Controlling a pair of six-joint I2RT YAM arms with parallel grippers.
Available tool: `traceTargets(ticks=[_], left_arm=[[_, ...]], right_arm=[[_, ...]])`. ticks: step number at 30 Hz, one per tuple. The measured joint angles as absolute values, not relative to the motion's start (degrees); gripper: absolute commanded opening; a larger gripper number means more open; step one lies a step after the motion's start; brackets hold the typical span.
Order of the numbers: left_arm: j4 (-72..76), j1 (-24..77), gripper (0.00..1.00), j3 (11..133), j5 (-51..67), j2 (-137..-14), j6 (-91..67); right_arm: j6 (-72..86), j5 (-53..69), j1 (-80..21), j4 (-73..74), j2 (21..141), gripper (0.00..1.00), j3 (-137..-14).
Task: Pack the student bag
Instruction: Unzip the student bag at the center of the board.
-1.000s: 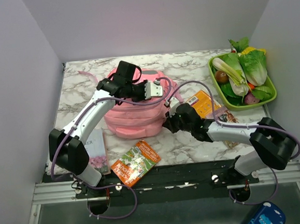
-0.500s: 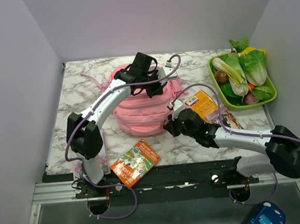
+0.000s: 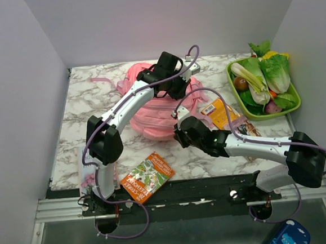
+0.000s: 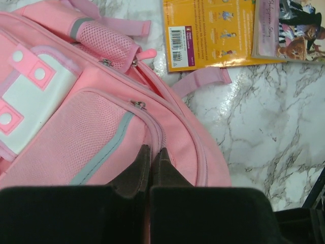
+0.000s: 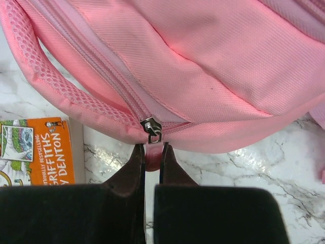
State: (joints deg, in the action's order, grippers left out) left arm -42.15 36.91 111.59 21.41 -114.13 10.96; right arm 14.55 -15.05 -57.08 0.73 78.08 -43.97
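The student bag (image 3: 151,114), a large pink backpack with grey-green trim and a white patch (image 4: 30,107), lies mid-table. My left gripper (image 3: 180,91) reaches over its far right side. Its fingers (image 4: 151,155) are shut, pinching pink fabric at a pocket seam. My right gripper (image 3: 178,131) is at the bag's near right edge. Its fingers (image 5: 152,152) are shut on the pink pull tab hanging from a metal zip slider (image 5: 152,128). The zip there looks closed.
An orange book (image 3: 147,177) lies near the front edge; it also shows in the right wrist view (image 5: 35,152). A yellow book (image 3: 221,113) and another book (image 3: 245,128) lie right of the bag. A green tray (image 3: 293,107) of vegetables stands back right. A book (image 3: 90,174) lies front left.
My left arm has swung right across the bag to its right side. The bag has shifted and turned a little to the right. My right gripper has stayed at the bag's near right edge.
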Motion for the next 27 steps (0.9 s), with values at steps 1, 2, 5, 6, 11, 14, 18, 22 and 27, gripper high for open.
traceTargets(ticks=[1,2,5,6,11,14,18,22,27], left_arm=[[-41.76,37.06,0.0,111.48,20.8,-114.13,9.98],[-41.34,37.1,0.0,111.26,20.4,-114.08,9.41],[-38.85,37.21,0.0,109.19,19.57,-113.38,8.47],[-37.98,37.28,0.0,108.07,19.29,-112.86,8.49],[-30.76,38.02,0.0,98.89,18.37,-108.42,9.67],[-26.37,38.28,0.0,92.88,17.54,-105.3,10.0],[-22.87,38.48,0.0,89.54,16.86,-103.5,8.01],[-22.04,38.48,0.0,90.65,15.33,-103.53,4.21],[-22.83,38.0,0.0,94.78,11.88,-103.72,0.47]], right_arm=[[14.52,-15.62,-57.45,2.17,78.76,0.01,-45.5],[14.5,-16.05,-57.67,3.44,79.24,0.01,-46.74],[14.41,-16.88,-57.8,7.7,80.29,0.01,-49.69],[14.33,-17.02,-57.8,8.69,80.38,0.01,-50.17],[12.27,-18.76,-58.72,13.65,80.47,0.01,-51.07],[10.72,-18.87,-59.42,14.72,80.47,0.01,-51.16],[10.41,-21.23,-60.05,18.02,81.56,0.01,-53.78],[12.4,-25.1,-58.28,22.9,84.14,0.01,-58.17],[14.39,-25.08,-51.79,23.77,84.47,0.01,-58.06]])
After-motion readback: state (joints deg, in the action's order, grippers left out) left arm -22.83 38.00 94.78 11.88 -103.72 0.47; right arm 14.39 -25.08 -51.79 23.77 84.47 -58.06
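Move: The right hand already pinches the pull of the student bag's zip, its slider about 1 cm ahead and 1 cm left of the hand, with the bag's bulk some 12 cm ahead and 6 cm left. From the right hand, the yellow book lies around 12 cm ahead, 16 cm right and 9 cm below. The left hand already holds the bag's front panel; the slider lies roughly 15 cm back, 5 cm left and 9 cm below it. The right hand keeps its pinch on the zip pull, first easing about 1 cm back and to its right, then drawing the pull faster rightward and forward around the bag's near end towards the yellow book, ending about 6 cm right and 4 cm forward while it rolls left side down and turns clockwise some 15 degrees each. Meanwhile the shut fingers of the left hand keep hold of the piped edge beside the front-pocket zip, dipping 1 to 2 cm down and slightly back before lifting nearly 4 cm and going 2 cm forward, with a slight counter-clockwise turn. ##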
